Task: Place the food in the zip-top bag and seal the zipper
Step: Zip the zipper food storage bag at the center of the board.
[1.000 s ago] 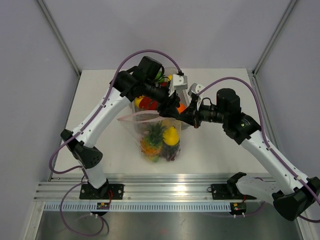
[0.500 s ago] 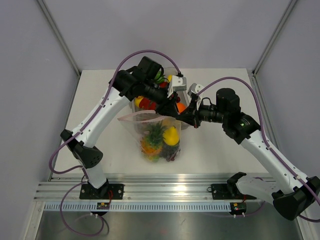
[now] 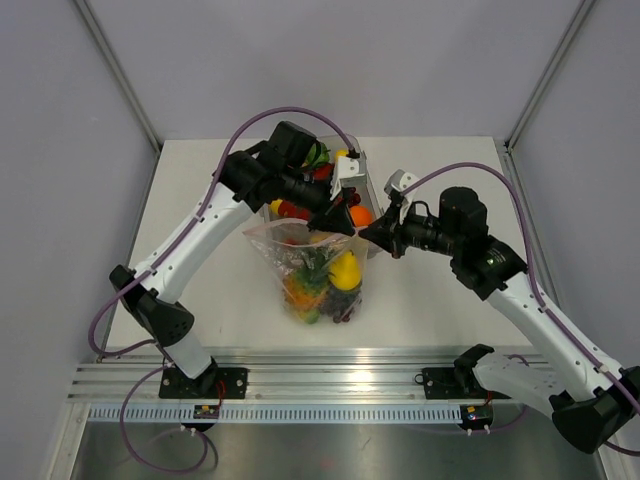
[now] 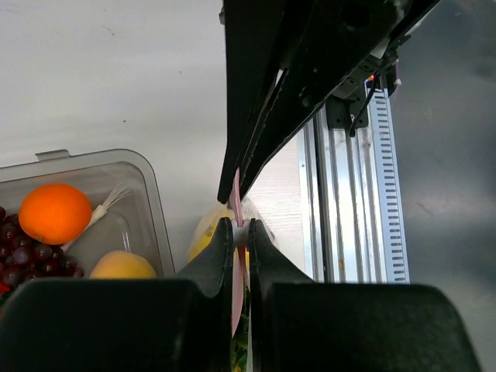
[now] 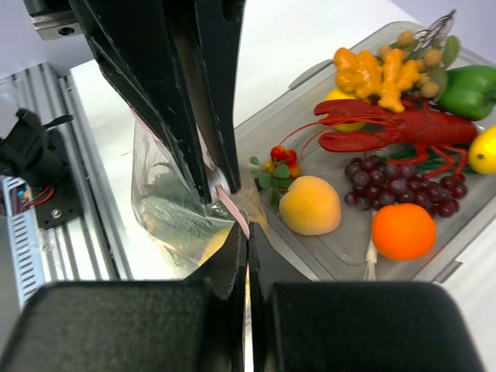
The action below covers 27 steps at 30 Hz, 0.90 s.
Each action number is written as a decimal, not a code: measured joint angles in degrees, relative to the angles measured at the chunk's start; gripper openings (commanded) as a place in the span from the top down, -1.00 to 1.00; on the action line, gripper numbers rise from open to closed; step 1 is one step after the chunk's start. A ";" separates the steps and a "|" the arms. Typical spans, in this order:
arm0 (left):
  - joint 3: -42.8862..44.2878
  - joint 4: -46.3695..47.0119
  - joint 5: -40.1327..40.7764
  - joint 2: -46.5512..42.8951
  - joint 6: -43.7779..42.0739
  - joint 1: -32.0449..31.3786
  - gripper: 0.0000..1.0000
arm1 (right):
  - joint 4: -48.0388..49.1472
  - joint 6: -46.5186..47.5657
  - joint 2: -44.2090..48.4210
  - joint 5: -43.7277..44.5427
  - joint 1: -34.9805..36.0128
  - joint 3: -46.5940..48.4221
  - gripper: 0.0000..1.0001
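The clear zip-top bag (image 3: 312, 275) stands mid-table holding a pineapple, a yellow fruit and grapes. Its pinkish-red zipper (image 3: 290, 230) runs along the top edge. My left gripper (image 3: 338, 228) is shut on the zipper near its right end; the strip shows between the fingers (image 4: 239, 232). My right gripper (image 3: 368, 236) is shut on the zipper's right end (image 5: 232, 211), just right of the left gripper. More food lies in the clear tray (image 5: 434, 267): an orange (image 5: 403, 230), a peach (image 5: 310, 204), grapes (image 5: 403, 186), a red lobster, a green pepper.
The rigid tray (image 3: 368, 170) stands behind the bag, partly hidden by the left arm. A metal rail (image 3: 330, 385) runs along the table's near edge. Grey walls enclose the table on three sides.
The left gripper has slid along the zipper towards the left while the right gripper shifted slightly right; the bag's top edge is now pulled tauter and narrower.
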<state>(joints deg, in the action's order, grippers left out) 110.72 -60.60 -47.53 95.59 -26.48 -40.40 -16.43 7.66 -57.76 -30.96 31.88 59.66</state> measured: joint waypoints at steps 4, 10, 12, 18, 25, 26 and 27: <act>-2.34 2.38 0.02 -1.36 2.03 0.96 1.00 | 2.19 -0.83 2.21 3.32 0.00 -2.01 1.00; -5.86 5.55 1.40 -2.75 4.76 1.64 1.00 | 4.74 -1.90 4.22 8.15 0.00 -4.63 1.00; -7.80 6.86 2.64 -4.22 5.84 1.75 1.00 | 5.25 -2.19 4.79 9.42 0.00 -5.22 1.00; -13.07 8.79 6.05 -9.46 8.57 3.06 1.00 | 7.67 -3.13 7.34 12.20 0.00 -7.65 1.00; -19.28 10.56 7.80 -15.52 10.78 5.66 1.00 | 8.07 -3.45 8.68 14.93 0.00 -8.28 1.00; -20.24 10.97 7.91 -16.26 11.06 6.34 1.00 | 8.07 -3.45 8.92 15.30 -0.02 -8.37 1.00; -21.16 11.17 7.93 -16.98 11.34 7.08 1.00 | 8.04 -3.43 9.22 15.56 -0.02 -8.52 1.00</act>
<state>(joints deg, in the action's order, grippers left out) 89.56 -49.43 -39.59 78.61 -15.14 -33.32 -8.38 4.23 -48.53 -15.40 31.86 51.13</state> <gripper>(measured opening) 0.042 0.009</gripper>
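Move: The left fingers already hold the slider, and the zipper's open end lies about 20 cm to their left, nearly level and slightly lower. From that hand the bagged pineapple is some 9 cm left and 9 cm back, the yellow pear about 2 cm left and 7 cm back, both below. The right fingers already pinch the closed end; the open end is roughly 22 cm to their left. The left hand draws the slider about 6 cm left along the zipper while the right pulls its end rightward. ##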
